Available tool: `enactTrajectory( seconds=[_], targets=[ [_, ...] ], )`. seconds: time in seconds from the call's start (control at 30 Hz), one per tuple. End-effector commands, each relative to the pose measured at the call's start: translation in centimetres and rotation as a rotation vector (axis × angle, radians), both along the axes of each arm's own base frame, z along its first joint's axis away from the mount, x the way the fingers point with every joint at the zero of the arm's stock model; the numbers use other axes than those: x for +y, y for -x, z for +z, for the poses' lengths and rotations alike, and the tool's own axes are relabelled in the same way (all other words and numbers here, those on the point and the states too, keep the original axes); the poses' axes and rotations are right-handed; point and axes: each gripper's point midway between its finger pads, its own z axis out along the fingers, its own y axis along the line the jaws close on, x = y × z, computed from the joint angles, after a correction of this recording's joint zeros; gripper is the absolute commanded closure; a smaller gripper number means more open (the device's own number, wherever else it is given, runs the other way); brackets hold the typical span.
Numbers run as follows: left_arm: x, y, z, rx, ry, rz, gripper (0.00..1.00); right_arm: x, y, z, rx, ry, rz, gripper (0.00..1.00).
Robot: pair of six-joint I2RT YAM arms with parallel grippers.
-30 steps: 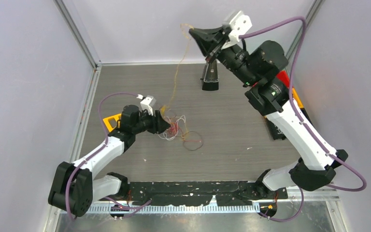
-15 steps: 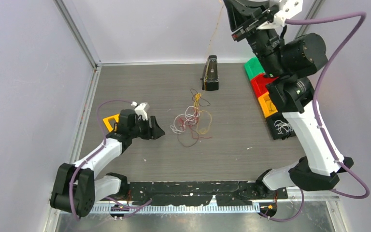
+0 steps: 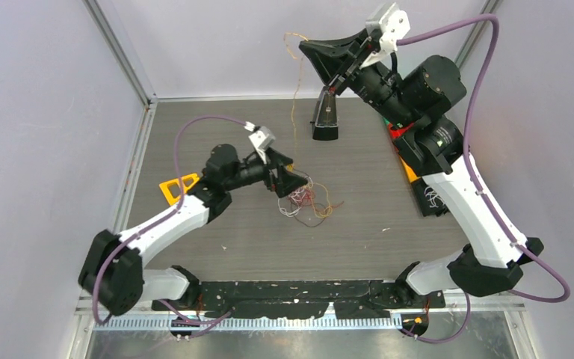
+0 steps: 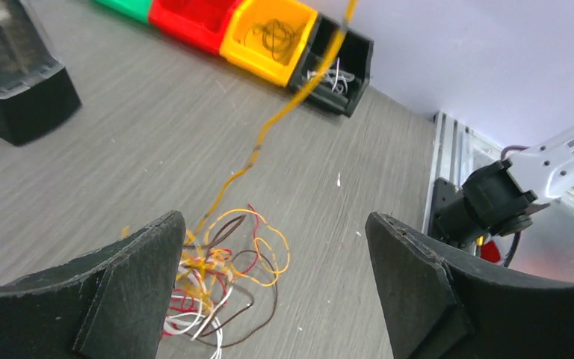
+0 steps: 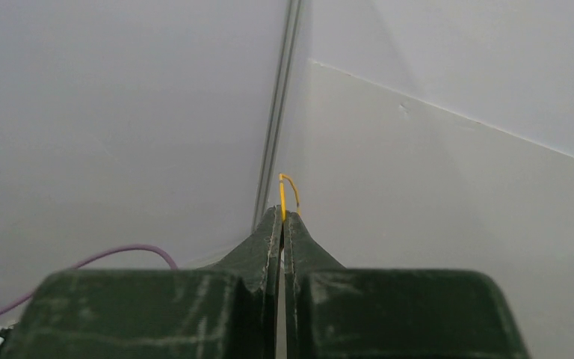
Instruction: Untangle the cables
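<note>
The cables are a small tangle (image 3: 310, 204) of red, yellow, white and dark brown wires on the table's middle. It also shows in the left wrist view (image 4: 209, 288). One yellow wire (image 3: 294, 97) rises from it, also seen in the left wrist view (image 4: 284, 112). My right gripper (image 3: 304, 48) is held high near the back wall and is shut on that wire's upper end (image 5: 282, 196), as its wrist view (image 5: 282, 215) shows. My left gripper (image 3: 290, 182) is open well above the tangle's left side; in its wrist view (image 4: 275, 224) the tangle lies by the left finger (image 4: 131, 292).
A black block (image 3: 326, 116) stands at the back centre. Coloured bins line the right edge: red (image 3: 397, 132), yellow (image 3: 411, 168), and black (image 3: 433, 200) with white wires. The yellow bin (image 4: 269, 37) holds dark wires. An orange triangular piece (image 3: 177, 187) lies left.
My left gripper has moved right and now hovers open well above the tangle. My right gripper swung up and right, then back left, keeping the yellow wire; the tangle shifted right.
</note>
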Motion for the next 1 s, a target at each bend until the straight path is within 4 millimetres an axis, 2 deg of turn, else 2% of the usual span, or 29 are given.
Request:
enactTrajectory(
  seconds=[0.0,0.07,0.17,0.23,0.33,0.4,0.47,0.5,0.53,0.57,0.6,0.63,0.67,0.7,0.73,0.77,0.8,0.83,0.9,0.97],
  targets=[
    [-3.0,-2.1,-0.9,0.003,0.023,0.009,0.17,-0.9,2.7,4.4,-0.064,-0.087,0.052,0.95],
    [-2.4,-4.4,-3.8,0.113,-0.039,0.114,0.42,-1.6,2.9,5.4,-0.077,-0.108,0.034,0.94],
    [1.0,-6.5,-9.1,0.293,-0.089,0.254,0.8,-3.5,3.2,7.7,-0.113,-0.154,-0.032,0.95],
    [3.8,-6.5,-12.9,0.418,-0.141,0.327,0.91,-5.0,3.5,9.3,-0.142,-0.185,-0.08,0.95],
    [6.5,-4.7,-16.8,0.556,-0.212,0.358,0.93,-7.2,3.8,11.2,-0.189,-0.217,-0.152,0.95],
    [7.9,-3.4,-18.3,0.623,-0.239,0.382,0.92,-8.2,3.5,11.4,-0.195,-0.221,-0.194,0.95],
    [8.6,-2.2,-18.8,0.66,-0.253,0.374,0.76,-9.1,2.9,10.9,-0.183,-0.213,-0.237,0.95],
    [8.9,-1.8,-18.5,0.659,-0.254,0.363,0.7,-9.1,2.0,9.9,-0.159,-0.184,-0.26,0.95],
    [9.0,-1.4,-18.0,0.639,-0.253,0.348,0.72,-9.4,1.7,8.8,-0.135,-0.155,-0.274,0.95],
    [9.1,-1.2,-17.2,0.601,-0.251,0.334,0.81,-9.0,-0.1,6.1,-0.093,-0.088,-0.306,0.95],
    [9.3,-1.0,-16.2,0.536,-0.255,0.314,0.91,-9.6,0.1,4.5,-0.067,-0.052,-0.32,0.95],
    [9.2,-0.8,-15.0,0.468,-0.25,0.289,0.99,-9.6,-1.4,-0.3,0.01,0.042,-0.342,0.95],
    [9.1,-0.5,-13.5,0.394,-0.241,0.255,1.0,-9.2,-1.9,-4.2,0.076,0.133,-0.321,0.95],
    [8.9,-0.1,-12.3,0.332,-0.237,0.216,1.0,-9.6,-2.9,-10.6,0.17,0.248,-0.338,0.95],
    [8.8,0.2,-11.3,0.285,-0.237,0.187,1.0,-9.5,-2.9,-14.7,0.239,0.329,-0.312,0.95],
    [8.8,0.4,-10.6,0.25,-0.243,0.171,1.0,-10.1,-3.1,-20.9,0.322,0.436,-0.309,0.94],
    [8.8,0.5,-10.2,0.229,-0.248,0.165,1.0,-10.2,-2.6,-24.4,0.384,0.5,-0.279,0.95],
    [8.9,0.6,-10.0,0.217,-0.255,0.162,1.0,-10.7,-2.2,-28.7,0.449,0.568,-0.266,0.95],
    [9.1,0.7,-9.9,0.199,-0.271,0.155,1.0,-10.8,-1.1,-34.4,0.537,0.691,-0.2,0.94],
    [9.3,0.7,-10.0,0.191,-0.296,0.153,1.0,-11.2,-0.5,-38.5,0.617,0.797,-0.163,0.95]
  ],
)
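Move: The left hand, fingers wide open, has the tangled cable bundle about 4 cm ahead, 4 cm to its right and some 16 cm below; the black metronome stands roughly 23 cm ahead of that hand and 9 cm to its right, about 18 cm lower. From the right hand, high up and already pinching the yellow cable's end, the bundle lies about 3 cm ahead, 2 cm right and some 52 cm down, with the metronome 20 cm beyond the bundle and 4 cm to its right. The left hand dips to the cables, swinging about 7 cm forward and then back while its fingers shut, loosen briefly low down and shut again, and it carries on to its left, ending some 10 cm lower and 9 cm farther left with brown and yellow loops pinched in the fingertips. The right hand keeps its pinch on the yellow cable and at first stays high with only small shifts, then drops fast by nearly 30 cm while going about 11 cm to its right, tipping its fingers downward. ##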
